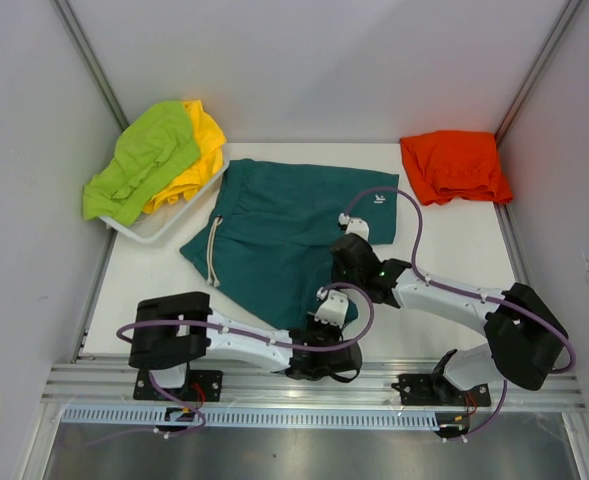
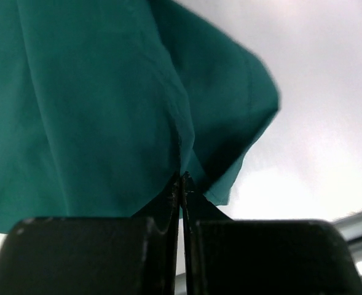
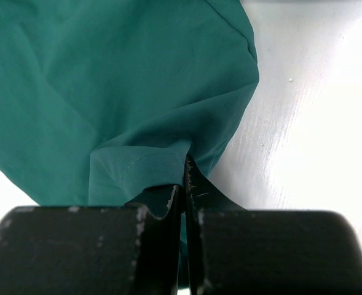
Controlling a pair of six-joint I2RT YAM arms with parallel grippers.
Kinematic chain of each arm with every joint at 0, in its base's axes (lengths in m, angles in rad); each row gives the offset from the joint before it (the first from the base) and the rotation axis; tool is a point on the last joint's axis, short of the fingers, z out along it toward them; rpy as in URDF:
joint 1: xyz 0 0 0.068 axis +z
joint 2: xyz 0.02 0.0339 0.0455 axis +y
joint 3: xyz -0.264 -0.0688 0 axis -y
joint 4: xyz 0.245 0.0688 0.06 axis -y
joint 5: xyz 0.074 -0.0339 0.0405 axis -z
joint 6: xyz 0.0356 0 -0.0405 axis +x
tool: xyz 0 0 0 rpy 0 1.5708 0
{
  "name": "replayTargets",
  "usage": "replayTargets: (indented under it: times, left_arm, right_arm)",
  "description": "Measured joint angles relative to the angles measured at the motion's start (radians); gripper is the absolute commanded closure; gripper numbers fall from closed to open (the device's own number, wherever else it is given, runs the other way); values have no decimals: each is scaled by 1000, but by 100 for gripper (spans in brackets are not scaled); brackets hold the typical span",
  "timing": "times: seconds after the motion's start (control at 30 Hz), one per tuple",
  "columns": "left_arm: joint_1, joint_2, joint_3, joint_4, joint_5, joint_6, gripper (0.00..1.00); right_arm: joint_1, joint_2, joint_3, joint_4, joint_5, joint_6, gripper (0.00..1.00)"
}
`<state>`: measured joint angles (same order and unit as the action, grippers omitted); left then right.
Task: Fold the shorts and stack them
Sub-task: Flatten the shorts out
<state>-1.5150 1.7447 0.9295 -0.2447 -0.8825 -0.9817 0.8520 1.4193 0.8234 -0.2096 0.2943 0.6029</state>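
Observation:
Teal green shorts [image 1: 274,235] lie spread in the middle of the white table, waistband and white drawstring toward the left. My left gripper [image 1: 326,322] is shut on their near hem, and the left wrist view shows the teal cloth [image 2: 107,110] pinched between the fingertips [image 2: 182,179]. My right gripper [image 1: 346,250] is shut on the right leg's hem; a folded edge of teal fabric [image 3: 131,166] sits in its jaws [image 3: 185,178]. Orange shorts [image 1: 454,165] lie folded at the back right. Lime green shorts [image 1: 139,160] lie over yellow shorts [image 1: 202,150] at the back left.
A white tray [image 1: 159,228] under the lime and yellow pile stands at the back left, against the left wall. Grey walls close in on both sides and the back. A metal rail [image 1: 314,385] runs along the table's near edge.

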Motion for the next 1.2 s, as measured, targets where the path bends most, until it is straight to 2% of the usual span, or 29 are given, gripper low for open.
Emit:
replayTargets:
  times: [0.2, 0.53, 0.57, 0.63, 0.67, 0.7, 0.73, 0.83, 1.03, 1.2]
  left_arm:
    - [11, -56, -69, 14, 18, 23, 100]
    - [11, -380, -208, 71, 96, 105, 100]
    - [12, -412, -222, 79, 110, 115, 100]
    - [15, -470, -248, 86, 135, 129, 100]
    - [17, -499, -261, 84, 147, 137, 100]
    - [21, -525, -268, 80, 159, 143, 100]
    - [28, -547, -274, 76, 171, 148, 100]
    - [62, -603, -278, 60, 207, 155, 100]
    - [140, -628, -291, 50, 256, 158, 100]
    - [198, -620, -303, 47, 309, 172, 100]
  right_arm:
    - [3, -31, -12, 0, 4, 0, 100]
    - [3, -37, -55, 28, 9, -13, 99]
    - [3, -37, -61, 33, 11, -17, 94]
    - [3, -37, -71, 48, 15, -23, 75]
    - [4, -37, -78, 56, 17, -27, 60]
    - [5, -37, -84, 65, 21, -30, 56]
    - [6, -37, -90, 70, 23, -38, 46]
    - [11, -43, -109, 83, 22, -44, 34]
    - [13, -149, -140, 59, 4, -38, 22]
    - [19, -270, -145, 29, -29, -31, 22]
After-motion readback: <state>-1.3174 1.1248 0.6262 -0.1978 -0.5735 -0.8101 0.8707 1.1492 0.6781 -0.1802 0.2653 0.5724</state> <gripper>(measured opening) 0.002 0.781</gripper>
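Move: The left hand already pinches the green shorts' lower leg by its hem; bare table to draw it over lies some 12 cm to its left, about 3 cm lower. The leg edge in the right hand's grip is roughly 10 cm ahead of the left hand and 3 cm higher, and the drawstring about 16 cm ahead and 26 cm left. The right hand still holds that leg edge at its fingertips; from it the white logo lies some 19 cm ahead and 11 cm right, 6 cm lower. Keeping its pinch on the hem, the left hand draws it about 7 cm to the left, lifting it as it goes to nearly 9 cm up before sinking a little, while the wrist rolls some 15 degrees, left side down. The right hand first holds almost still, then eases down a couple of centimetres, opens wide to let go of the leg edge, and lifts off by about 5 cm while drawing back slightly. ##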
